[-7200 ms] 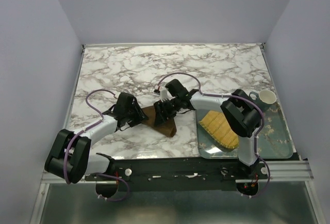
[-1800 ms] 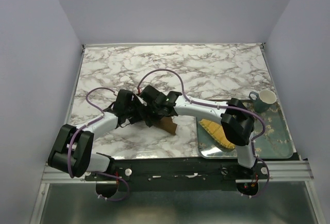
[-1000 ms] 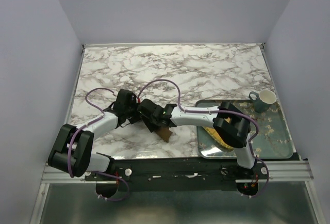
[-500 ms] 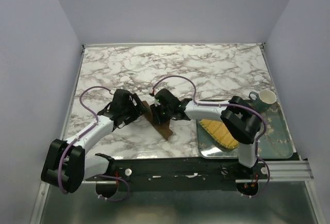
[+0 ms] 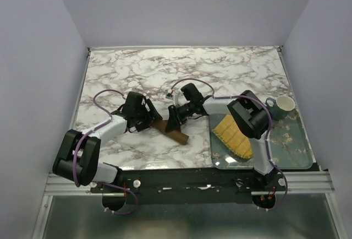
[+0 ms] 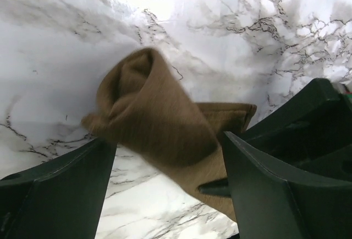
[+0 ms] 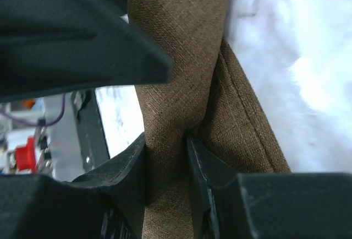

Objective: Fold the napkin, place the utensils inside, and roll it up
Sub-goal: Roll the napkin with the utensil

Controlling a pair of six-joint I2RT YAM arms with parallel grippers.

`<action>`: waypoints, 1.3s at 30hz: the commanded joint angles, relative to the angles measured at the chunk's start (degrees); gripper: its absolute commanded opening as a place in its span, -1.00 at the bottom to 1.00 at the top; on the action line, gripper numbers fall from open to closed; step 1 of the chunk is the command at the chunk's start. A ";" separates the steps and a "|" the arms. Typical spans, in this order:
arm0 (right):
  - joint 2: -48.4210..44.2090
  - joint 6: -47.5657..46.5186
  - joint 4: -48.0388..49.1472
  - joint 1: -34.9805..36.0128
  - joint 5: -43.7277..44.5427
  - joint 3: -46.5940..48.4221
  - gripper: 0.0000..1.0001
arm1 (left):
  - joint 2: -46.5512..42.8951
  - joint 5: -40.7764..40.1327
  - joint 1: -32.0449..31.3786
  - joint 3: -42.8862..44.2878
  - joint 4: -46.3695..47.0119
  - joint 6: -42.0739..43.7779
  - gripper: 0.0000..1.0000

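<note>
The dark brown napkin (image 5: pixel 171 132) lies rolled into a short bundle on the marble table, near the front centre. In the left wrist view the napkin roll (image 6: pixel 157 126) sits between the wide-apart fingers (image 6: pixel 60 195) of my left gripper (image 6: pixel 165 140), which is open and not pinching it. My left gripper (image 5: pixel 146 119) stands at the roll's left end. My right gripper (image 5: pixel 175 119) comes in from the right and is shut on a fold of the napkin (image 7: pixel 176 41), the cloth squeezed between its pads (image 7: pixel 204 167). The utensils are hidden.
A glass tray (image 5: pixel 291 148) sits at the front right with a yellow woven bamboo mat (image 5: pixel 234 135) on it and a green-and-white mug (image 5: pixel 281 107) at its far corner. Both arms crowd the table's front centre. The black base rail runs along the near edge.
My left gripper has opened and let go of the napkin. The right gripper has closed on a fold of it and barely moved; the roll is about where it was.
</note>
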 commanded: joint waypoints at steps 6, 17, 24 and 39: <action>2.05 -10.78 -17.72 0.66 2.21 4.19 0.01 | -1.39 -2.23 -0.25 -1.66 2.18 1.27 0.32; -11.67 -0.33 -26.52 8.56 37.29 4.70 0.46 | -5.71 -1.53 -1.30 -5.27 2.44 -1.27 0.15; -10.19 2.31 -31.70 17.00 57.59 9.01 0.54 | -4.48 -1.44 -1.57 -3.87 1.57 -1.45 0.13; -2.71 6.80 -34.44 23.25 71.33 11.31 0.49 | -3.69 -1.17 -1.74 -2.90 0.25 -3.21 0.11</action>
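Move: The napkin roll already lies between my left hand's open fingers at its left part. The roll's middle is about 6 cm to that hand's right, 4 cm back and 2 cm lower. My right hand still pinches the roll from the right, with its middle some 2 cm to the left. From the right hand, the roll's right end lies about 6 cm right and 4 cm back, and the yellow pad about 28 cm right and 3 cm back. I close my left fingers partway around the left part of the roll and draw back about 2 cm. As that grip forms, my right fingers let go and open wide. I lift that hand about 2 cm, swing its wrist back some 55 degrees from pointing left to pointing much more downward, then sink about 1 cm, astride the roll slightly back and right of where it began. ##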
